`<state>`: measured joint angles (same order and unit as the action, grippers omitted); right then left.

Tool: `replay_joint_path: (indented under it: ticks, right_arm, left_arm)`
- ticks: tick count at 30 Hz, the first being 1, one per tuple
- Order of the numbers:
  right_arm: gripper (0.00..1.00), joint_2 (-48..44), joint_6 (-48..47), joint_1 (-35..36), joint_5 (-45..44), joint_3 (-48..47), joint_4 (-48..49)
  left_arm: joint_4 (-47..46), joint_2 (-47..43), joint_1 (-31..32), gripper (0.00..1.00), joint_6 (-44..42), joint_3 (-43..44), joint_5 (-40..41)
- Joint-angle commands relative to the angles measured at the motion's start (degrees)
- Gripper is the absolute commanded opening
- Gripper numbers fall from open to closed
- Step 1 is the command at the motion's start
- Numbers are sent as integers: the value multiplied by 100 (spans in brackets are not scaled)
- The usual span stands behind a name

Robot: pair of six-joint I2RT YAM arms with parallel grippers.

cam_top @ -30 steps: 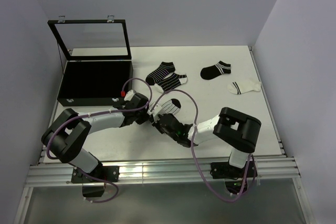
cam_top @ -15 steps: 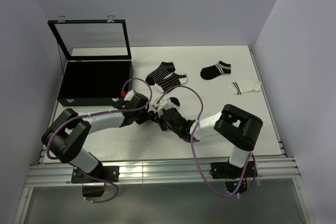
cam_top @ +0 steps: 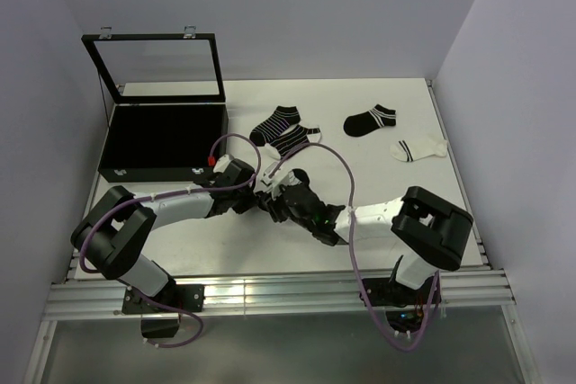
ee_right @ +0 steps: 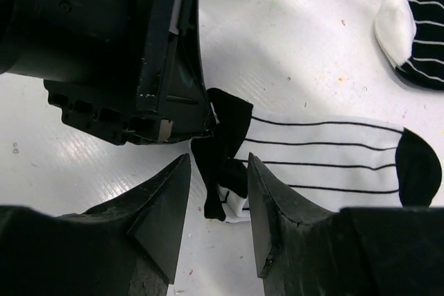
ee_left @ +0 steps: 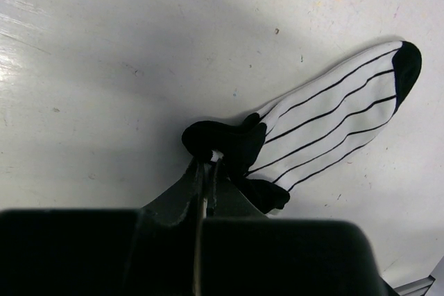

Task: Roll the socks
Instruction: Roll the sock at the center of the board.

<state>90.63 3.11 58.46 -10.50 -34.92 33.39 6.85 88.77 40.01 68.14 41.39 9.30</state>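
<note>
A white sock with thin black stripes [ee_right: 326, 157] lies flat near the middle of the table, black toe pointing away; in the top view only its far end [cam_top: 295, 174] shows past the arms. My left gripper [ee_left: 208, 161] is shut on the sock's black cuff [ee_left: 222, 140], which is bunched and lifted slightly. My right gripper [ee_right: 218, 164] is open, its fingers raised clear of the hanging cuff fold and not pressing it. In the top view the left gripper [cam_top: 262, 196] and right gripper [cam_top: 275, 203] meet tip to tip.
Two black striped socks [cam_top: 283, 130] lie overlapping behind, both showing in the right wrist view [ee_right: 409, 25]. A black sock [cam_top: 370, 120] and a white sock [cam_top: 418, 147] lie at back right. An open black case [cam_top: 162, 137] with its glass lid [cam_top: 157, 67] up stands at left.
My right gripper narrowed, then opened wider as it rose off the cuff, and its arm swung right at the elbow. The left gripper has kept its hold without moving.
</note>
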Motion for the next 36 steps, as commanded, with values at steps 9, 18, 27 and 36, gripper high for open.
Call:
replay_joint_path:
  ticks: [9,18,27,36]
  right_arm:
    - [47,745,-926,508,-838,-147,599]
    - [47,1229,-1015,649,-1244,-305,731]
    - [48,1141,-988,676,-1349,-253,853]
    - [45,1431,-909,667,-1253,-419,801]
  left_arm:
    - [352,61,33,0,-161,150,-174]
    - [343,44,25,0,-178,115,-209]
    - [325,61,33,0,-169,107,-244]
    - [290,52,33,0,-143,80,-288]
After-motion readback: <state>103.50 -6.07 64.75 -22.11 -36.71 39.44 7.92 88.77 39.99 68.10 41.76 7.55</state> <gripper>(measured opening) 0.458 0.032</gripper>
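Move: The loose black cuff of the center sock is just under the right hand, about 2 cm ahead, 2 cm left and 6 cm lower. The left gripper's tips pinch its far corner, 4 cm left, 2 cm ahead and 5 cm below the right hand. The white-cuffed striped sock lies some 19 cm ahead and 5 cm right. From the left hand, the cuff's middle is about 2 cm right and 1 cm below. Left fingers keep their pinch on the cuff corner, while the right hand comes down on the cuff's loose near end, sinking about 5 cm with half-open fingers until the tips are around that fold close to the board. It drops quickly, rolling some 15 degrees, then stays low beside the left gripper without closing. ##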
